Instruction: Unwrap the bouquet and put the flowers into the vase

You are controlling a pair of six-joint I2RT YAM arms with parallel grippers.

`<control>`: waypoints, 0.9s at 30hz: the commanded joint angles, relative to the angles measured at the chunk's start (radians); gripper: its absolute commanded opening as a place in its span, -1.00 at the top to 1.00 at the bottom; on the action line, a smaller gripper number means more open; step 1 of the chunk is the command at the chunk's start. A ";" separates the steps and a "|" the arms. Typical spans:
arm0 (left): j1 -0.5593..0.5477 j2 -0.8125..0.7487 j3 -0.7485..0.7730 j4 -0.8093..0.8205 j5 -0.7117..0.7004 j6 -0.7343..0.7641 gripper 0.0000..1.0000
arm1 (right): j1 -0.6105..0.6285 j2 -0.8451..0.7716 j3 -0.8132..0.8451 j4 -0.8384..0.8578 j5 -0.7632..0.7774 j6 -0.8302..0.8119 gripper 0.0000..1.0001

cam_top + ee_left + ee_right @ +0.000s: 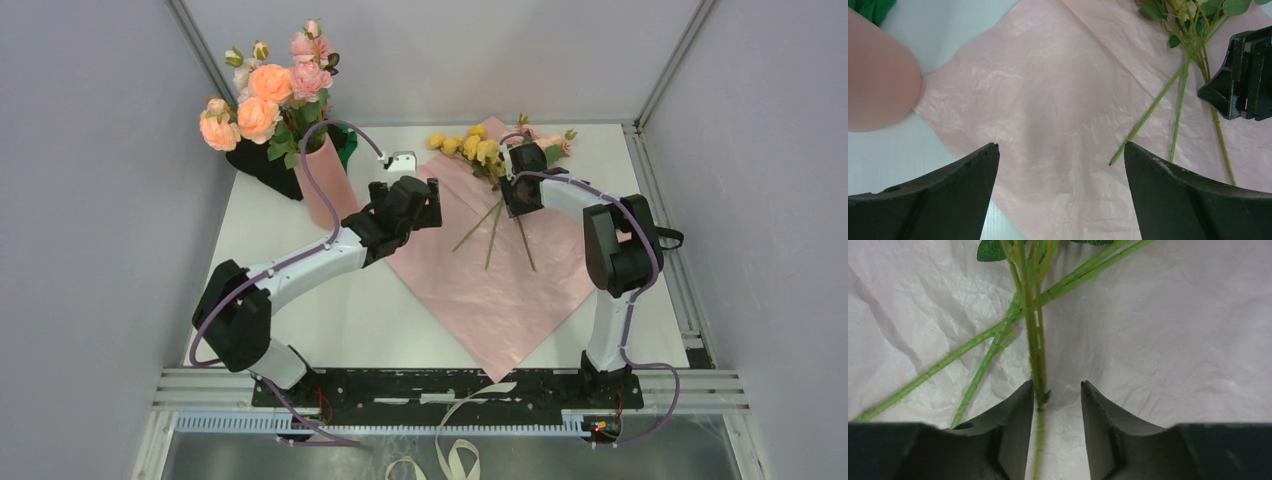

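Note:
The bouquet's paper [500, 285] lies unwrapped and flat, pink side up. Yellow flowers [472, 146] rest on its far corner, with their green stems [497, 232] fanned across it. The salmon-pink vase [325, 190] stands left of the paper and holds peach roses [262, 100]. My right gripper [512, 192] is low over the stems. In the right wrist view it [1056, 383] is open, and one stem [1034, 340] runs between its jaws against the left finger. My left gripper [1060, 145] hangs wide open and empty above the paper [1048, 90], between the vase [878, 80] and the stems [1152, 111].
A black cloth lump [265, 168] and a bit of green [346, 146] lie behind the vase. A small white part of my left gripper shows near the paper's far-left edge. Grey walls close in the white table [330, 310] on three sides. Pale ribbon [455, 455] lies by the arm bases.

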 commanded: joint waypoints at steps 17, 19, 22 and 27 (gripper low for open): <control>-0.002 0.060 0.060 0.025 0.053 -0.050 -1.00 | 0.004 -0.208 -0.127 0.100 -0.048 0.003 1.00; -0.001 0.070 0.066 0.030 0.062 -0.051 -1.00 | 0.005 -0.258 -0.134 0.098 -0.051 0.003 1.00; -0.001 0.082 0.075 0.033 0.073 -0.054 -1.00 | 0.007 -0.312 -0.128 0.083 -0.063 0.000 1.00; -0.003 0.092 0.084 0.039 0.084 -0.056 -1.00 | 0.013 -0.394 -0.138 0.080 -0.064 0.002 1.00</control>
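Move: The yellow flowers' stem lies almost at the right hand, between its half-open fingers, about 1 cm left and 1 cm below. Their yellow blooms are some 15 cm ahead and 12 cm left; the pink blooms are about 15 cm ahead and 7 cm right. Two green stems cross roughly 5 cm ahead and 1 cm left. From the left hand, the yellow flowers' stem is about 7 cm ahead, 24 cm right and 15 cm below. The yellow flowers' stem is pinched as the right hand's fingers shut around it just above the paper; the hand then eases back about 2 cm and lifts quickly, some 9 cm in all, its fingers tipping forward and up by roughly 10 degrees. The left hand, still open and empty, drifts a couple of centimetres down and right. ##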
